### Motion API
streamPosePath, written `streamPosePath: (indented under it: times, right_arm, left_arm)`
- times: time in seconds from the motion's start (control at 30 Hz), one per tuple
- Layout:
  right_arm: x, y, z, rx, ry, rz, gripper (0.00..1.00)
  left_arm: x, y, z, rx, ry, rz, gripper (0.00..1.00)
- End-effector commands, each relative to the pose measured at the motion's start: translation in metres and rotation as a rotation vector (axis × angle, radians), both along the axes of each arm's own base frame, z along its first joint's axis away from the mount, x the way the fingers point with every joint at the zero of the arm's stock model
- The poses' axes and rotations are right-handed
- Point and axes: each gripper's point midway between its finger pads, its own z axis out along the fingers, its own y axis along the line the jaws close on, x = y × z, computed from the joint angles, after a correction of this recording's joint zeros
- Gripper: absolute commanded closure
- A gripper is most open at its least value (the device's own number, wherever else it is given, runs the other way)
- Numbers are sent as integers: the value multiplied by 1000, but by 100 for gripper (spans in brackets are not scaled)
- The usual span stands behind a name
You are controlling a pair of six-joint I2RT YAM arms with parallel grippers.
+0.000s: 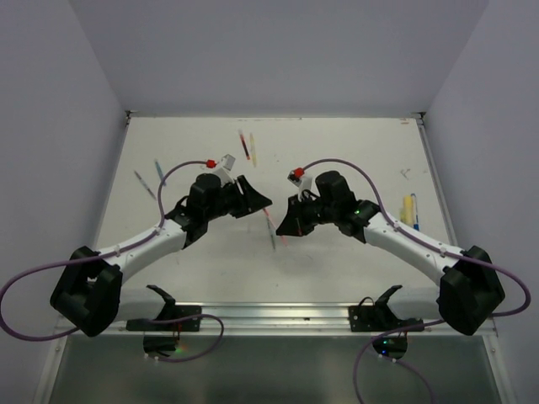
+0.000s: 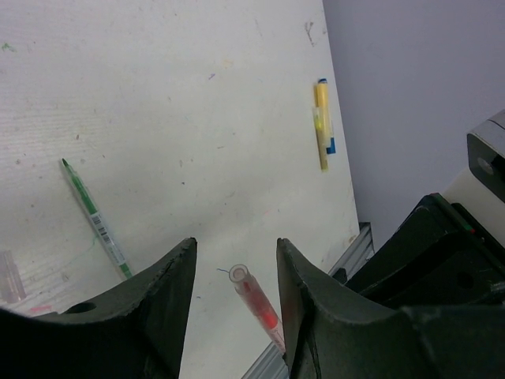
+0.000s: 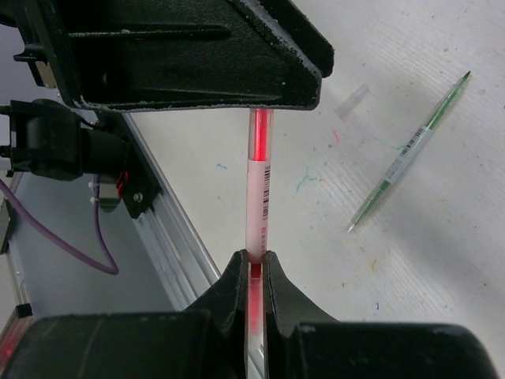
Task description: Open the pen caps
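My right gripper (image 3: 252, 257) is shut on the barrel of a red pen (image 3: 259, 189) and holds it off the table. The pen points at my left gripper (image 2: 236, 243). Its clear, red-tinted pen cap (image 2: 254, 296) lies in the gap between the left jaws, which stand apart on either side without touching it. In the right wrist view the cap end is hidden behind a left finger (image 3: 197, 55). From above, the left gripper (image 1: 257, 200) and the right gripper (image 1: 286, 220) face each other at mid-table.
A green pen (image 2: 95, 217) (image 3: 410, 150) and a loose clear cap (image 3: 352, 101) lie on the table under the grippers. A yellow pen with blue ends (image 2: 322, 126) (image 1: 410, 209) lies at the right edge. More pens lie at the back (image 1: 246, 147) and far left (image 1: 145, 183).
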Motion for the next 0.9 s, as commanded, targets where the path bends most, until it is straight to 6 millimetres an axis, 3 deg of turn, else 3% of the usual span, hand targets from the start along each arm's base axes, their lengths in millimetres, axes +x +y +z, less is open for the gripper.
streamPosePath:
  times: [0.0, 0.1, 0.33, 0.37, 0.4, 0.5, 0.67, 0.87]
  right_arm:
    - [0, 9, 14, 44, -21, 18, 100]
    - [-1, 8, 13, 40, -19, 19, 100]
    - [6, 12, 7, 40, -32, 7, 100]
    - [8, 12, 6, 35, -38, 3, 100]
    - [10, 13, 4, 32, -40, 0, 80]
    - [17, 19, 6, 46, -51, 4, 61]
    - [25, 33, 7, 75, -42, 16, 59]
    - [26, 43, 2, 76, -28, 23, 66]
  left_arm:
    - [9, -4, 19, -44, -43, -5, 52]
    - [9, -2, 19, -44, -44, -2, 57]
    - [5, -5, 22, -56, -49, -37, 100]
    - [3, -5, 21, -49, -44, -42, 100]
    - [3, -5, 20, -48, -44, -42, 100]
    - [1, -3, 20, -45, -39, -42, 100]
    - [-2, -4, 20, -53, -25, -43, 100]
    - [0, -4, 22, -62, -20, -31, 100]
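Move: The red pen is held in the right fingers, its middle about 2 cm ahead and 1 cm left of that hand, nearly level; the green pen lies some 8 cm ahead, 4 cm left and 15 cm below. From the left hand, the red pen's middle is roughly 5 cm back and 2 cm right, its forward end between the open fingers. The green pen is almost straight beneath the left hand, with a clear cap some 6 cm left of the green pen. Keep the left gripper almost in place and shut it on the forward end of the red pen, letting it rise about 1 cm as it pinches. Then open the right fingers a little under halfway to free the pen, and slide that hand about 3.5 cm left, down and slightly forward, closer to the left gripper, with its fingers open around the barrel. ##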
